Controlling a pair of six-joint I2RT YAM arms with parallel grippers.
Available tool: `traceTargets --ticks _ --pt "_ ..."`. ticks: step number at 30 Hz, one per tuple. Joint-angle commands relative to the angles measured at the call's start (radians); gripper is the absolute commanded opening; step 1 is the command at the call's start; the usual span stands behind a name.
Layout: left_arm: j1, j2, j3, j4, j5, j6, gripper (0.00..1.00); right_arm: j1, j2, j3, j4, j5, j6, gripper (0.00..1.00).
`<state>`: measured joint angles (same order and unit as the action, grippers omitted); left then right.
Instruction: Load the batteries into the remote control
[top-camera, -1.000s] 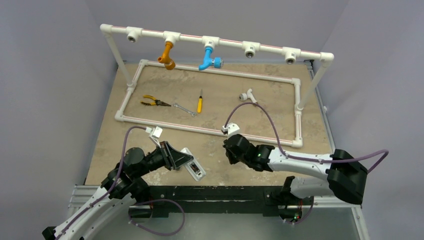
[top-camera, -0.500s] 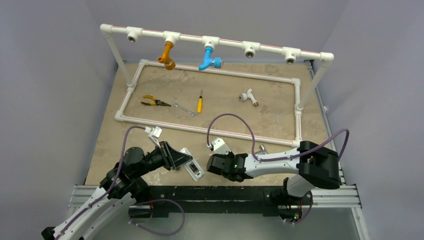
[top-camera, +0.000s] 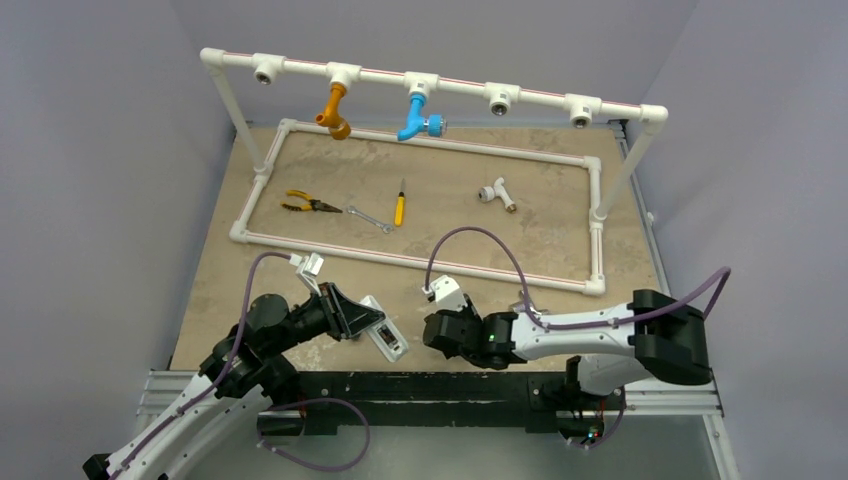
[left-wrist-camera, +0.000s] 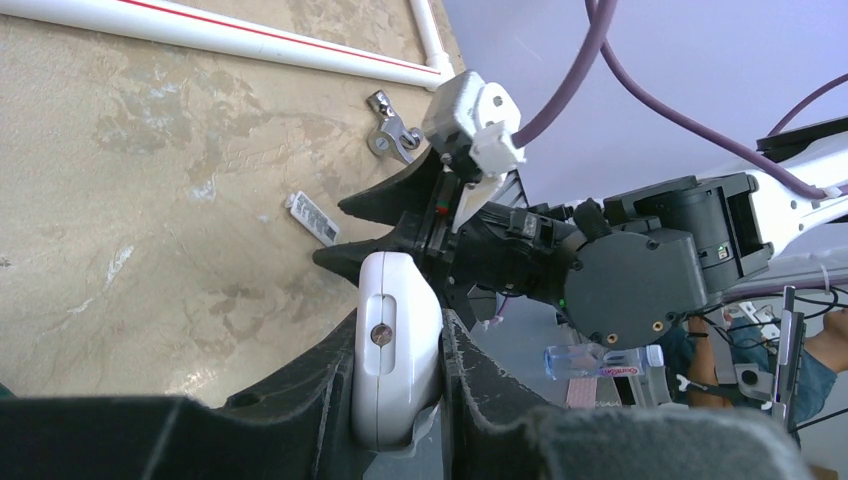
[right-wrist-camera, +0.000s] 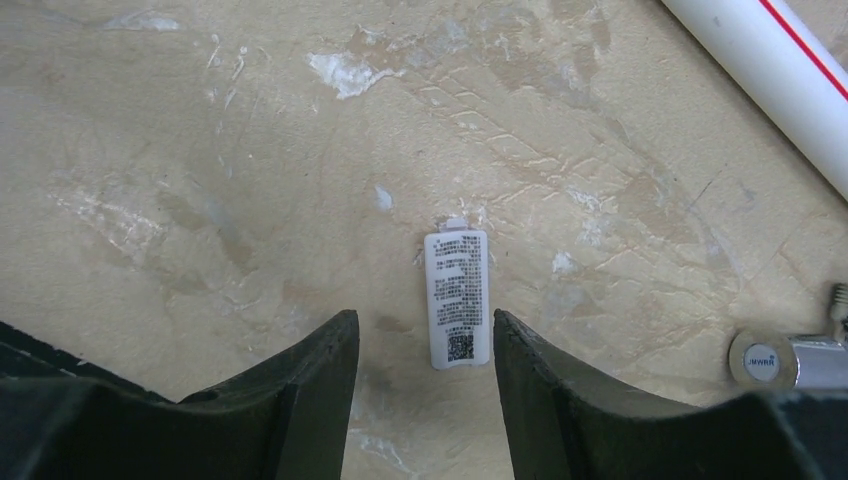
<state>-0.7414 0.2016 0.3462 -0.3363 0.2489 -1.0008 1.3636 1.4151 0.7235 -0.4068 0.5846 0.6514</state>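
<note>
My left gripper is shut on the white remote control, squeezing its end between both fingers. From above, the remote sticks out of that gripper near the table's front edge, dark bay facing up. The batteries show in the open bay. My right gripper hovers open and empty over a small flat white cover with printed text, which lies on the table just ahead of the fingertips. The left wrist view has that gripper right beyond the remote, next to the cover.
A silver tap fitting lies right of the cover. The white pipe frame crosses the table behind both grippers. Inside it lie pliers, a wrench, a yellow-handled screwdriver and a pipe tee.
My right arm swung from the pipe frame toward the front edge, ending beside the remote, and its jaws opened. The left arm and the remote stayed put.
</note>
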Motion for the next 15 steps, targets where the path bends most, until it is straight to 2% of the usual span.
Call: traceTargets --ticks 1,3,4,10,15 --pt "0.005 -0.009 0.049 0.03 -0.005 0.021 0.0 0.006 -0.109 -0.06 0.054 -0.011 0.078 0.5" --pt "0.005 -0.007 0.051 0.031 -0.004 0.022 0.0 0.006 -0.16 -0.091 0.058 -0.015 0.112 0.46" --pt "0.005 -0.005 0.052 0.03 -0.004 0.023 0.0 0.006 -0.188 -0.109 0.071 -0.023 0.122 0.41" --pt "0.005 -0.001 0.048 0.038 0.002 0.022 0.0 0.005 -0.303 -0.228 0.227 -0.126 0.158 0.0" --pt "0.005 0.008 0.046 0.056 0.006 0.017 0.0 0.005 -0.301 -0.267 0.267 -0.127 0.19 0.0"
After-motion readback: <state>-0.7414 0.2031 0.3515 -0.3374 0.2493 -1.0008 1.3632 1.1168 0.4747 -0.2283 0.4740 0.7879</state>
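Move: The battery cover lies on the table some 4 cm ahead of the empty right hand, 3 cm to its right and about 8 cm below. The chrome fitting is roughly 11 cm ahead and 18 cm right, and the white pipe rail about 20 cm straight ahead, both also on the table. From the left hand, which holds the remote, the cover is about 5 cm ahead, 17 cm right and 23 cm below. The right hand backs about 2.5 cm away from the battery cover, rolling left-side-up some 20 degrees, fingers shutting empty. ##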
